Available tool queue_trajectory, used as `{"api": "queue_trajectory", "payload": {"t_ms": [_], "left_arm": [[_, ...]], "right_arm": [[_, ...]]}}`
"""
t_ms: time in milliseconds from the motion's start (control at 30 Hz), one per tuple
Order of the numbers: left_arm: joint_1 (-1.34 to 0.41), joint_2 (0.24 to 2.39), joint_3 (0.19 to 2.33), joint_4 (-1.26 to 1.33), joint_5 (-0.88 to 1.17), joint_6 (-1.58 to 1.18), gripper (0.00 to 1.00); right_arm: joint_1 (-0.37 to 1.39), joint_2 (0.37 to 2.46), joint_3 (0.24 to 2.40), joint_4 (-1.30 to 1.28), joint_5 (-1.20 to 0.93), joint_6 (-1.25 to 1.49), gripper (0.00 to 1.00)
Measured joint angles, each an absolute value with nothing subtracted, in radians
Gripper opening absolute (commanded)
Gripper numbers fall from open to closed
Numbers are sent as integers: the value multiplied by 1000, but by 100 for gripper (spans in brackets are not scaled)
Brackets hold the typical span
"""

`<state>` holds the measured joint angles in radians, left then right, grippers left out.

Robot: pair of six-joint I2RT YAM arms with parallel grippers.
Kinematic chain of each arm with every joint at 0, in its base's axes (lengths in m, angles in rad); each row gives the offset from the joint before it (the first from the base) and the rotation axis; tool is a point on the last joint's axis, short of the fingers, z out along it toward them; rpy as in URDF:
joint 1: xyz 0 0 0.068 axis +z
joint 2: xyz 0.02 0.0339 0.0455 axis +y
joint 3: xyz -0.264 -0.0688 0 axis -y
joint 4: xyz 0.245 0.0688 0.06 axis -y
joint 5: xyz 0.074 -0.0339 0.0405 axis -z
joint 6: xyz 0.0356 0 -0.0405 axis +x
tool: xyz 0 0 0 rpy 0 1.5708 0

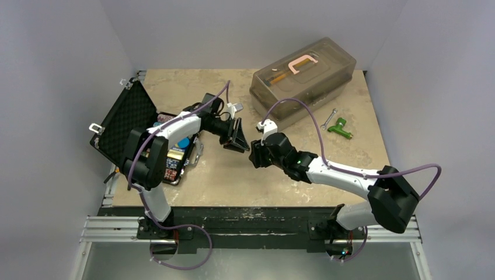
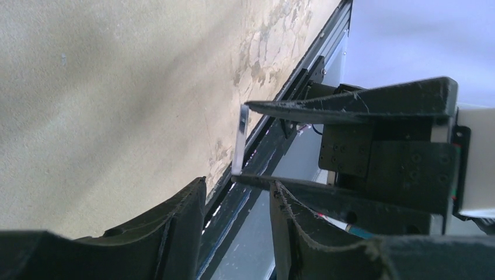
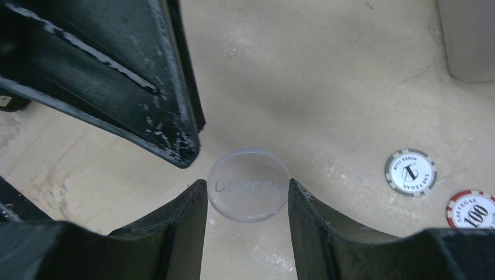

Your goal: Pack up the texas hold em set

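The black briefcase (image 1: 125, 119) lies open at the left, lid raised, with rows of coloured chips (image 1: 175, 158) in its base. My right gripper (image 3: 246, 186) is shut on a clear round disc (image 3: 250, 169) with faint lettering, pinching its rim above the table. From the left wrist view that disc (image 2: 239, 140) shows edge-on between the right gripper's fingers (image 2: 350, 108). My left gripper (image 2: 236, 186) is open with nothing between its fingers, tips just short of the disc. The two grippers meet mid-table (image 1: 250, 149). Two loose chips lie on the table, one white-grey (image 3: 411, 172) and one red (image 3: 473, 209).
A translucent grey tub (image 1: 303, 79) with a pink handle on its lid stands at the back right. A wrench (image 1: 330, 118) and a green-handled tool (image 1: 340, 129) lie in front of it. The tub's corner (image 3: 467, 41) is close to the loose chips.
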<state>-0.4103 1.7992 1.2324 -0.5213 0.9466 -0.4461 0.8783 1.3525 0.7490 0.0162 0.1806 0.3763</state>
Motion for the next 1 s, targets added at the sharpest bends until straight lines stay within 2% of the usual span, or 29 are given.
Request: {"api": "queue_trajectory", "payload": {"t_ms": [367, 533, 700, 800, 867, 1000], "left_arm": [[-429, 1847, 1261, -534, 939, -453, 38], [-455, 1864, 1276, -544, 939, -449, 31], [-469, 1876, 1285, -558, 940, -437, 15], [-471, 1877, 1288, -567, 931, -420, 2], [-469, 1880, 1290, -568, 929, -409, 0], [-471, 1882, 1303, -593, 926, -390, 0]], "right_arm": [[884, 1377, 778, 46, 161, 354, 36], [884, 1388, 786, 49, 159, 352, 36], [888, 1393, 789, 49, 157, 346, 36], [890, 1402, 798, 46, 157, 341, 37], [890, 1402, 801, 47, 155, 338, 41], [897, 1403, 808, 46, 163, 332, 62]]}}
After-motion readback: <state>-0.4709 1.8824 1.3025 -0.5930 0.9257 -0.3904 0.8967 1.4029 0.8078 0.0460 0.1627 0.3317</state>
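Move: The clear dealer button, held upright at my right fingertips, is about 5 cm to the right of my left hand, 2 cm back and 3 cm lower. From my right hand, my left fingertips lie about 5 cm left, 2 cm ahead and 3 cm up. On the table some 9 cm below my right hand, the white "1" chip lies 7 cm ahead and 8 cm right, the red "100" chip 7 cm ahead and 12 cm right. I take the clear dealer button across from my right hand: my left hand eases down and right, a little back, about 2.5 cm in all, until its half-open fingers straddle the rim, then shuts them to pinch it. Meanwhile my right hand brings the button about 2 cm left and 1 cm up, and at the very end its grip just starts to ease. ##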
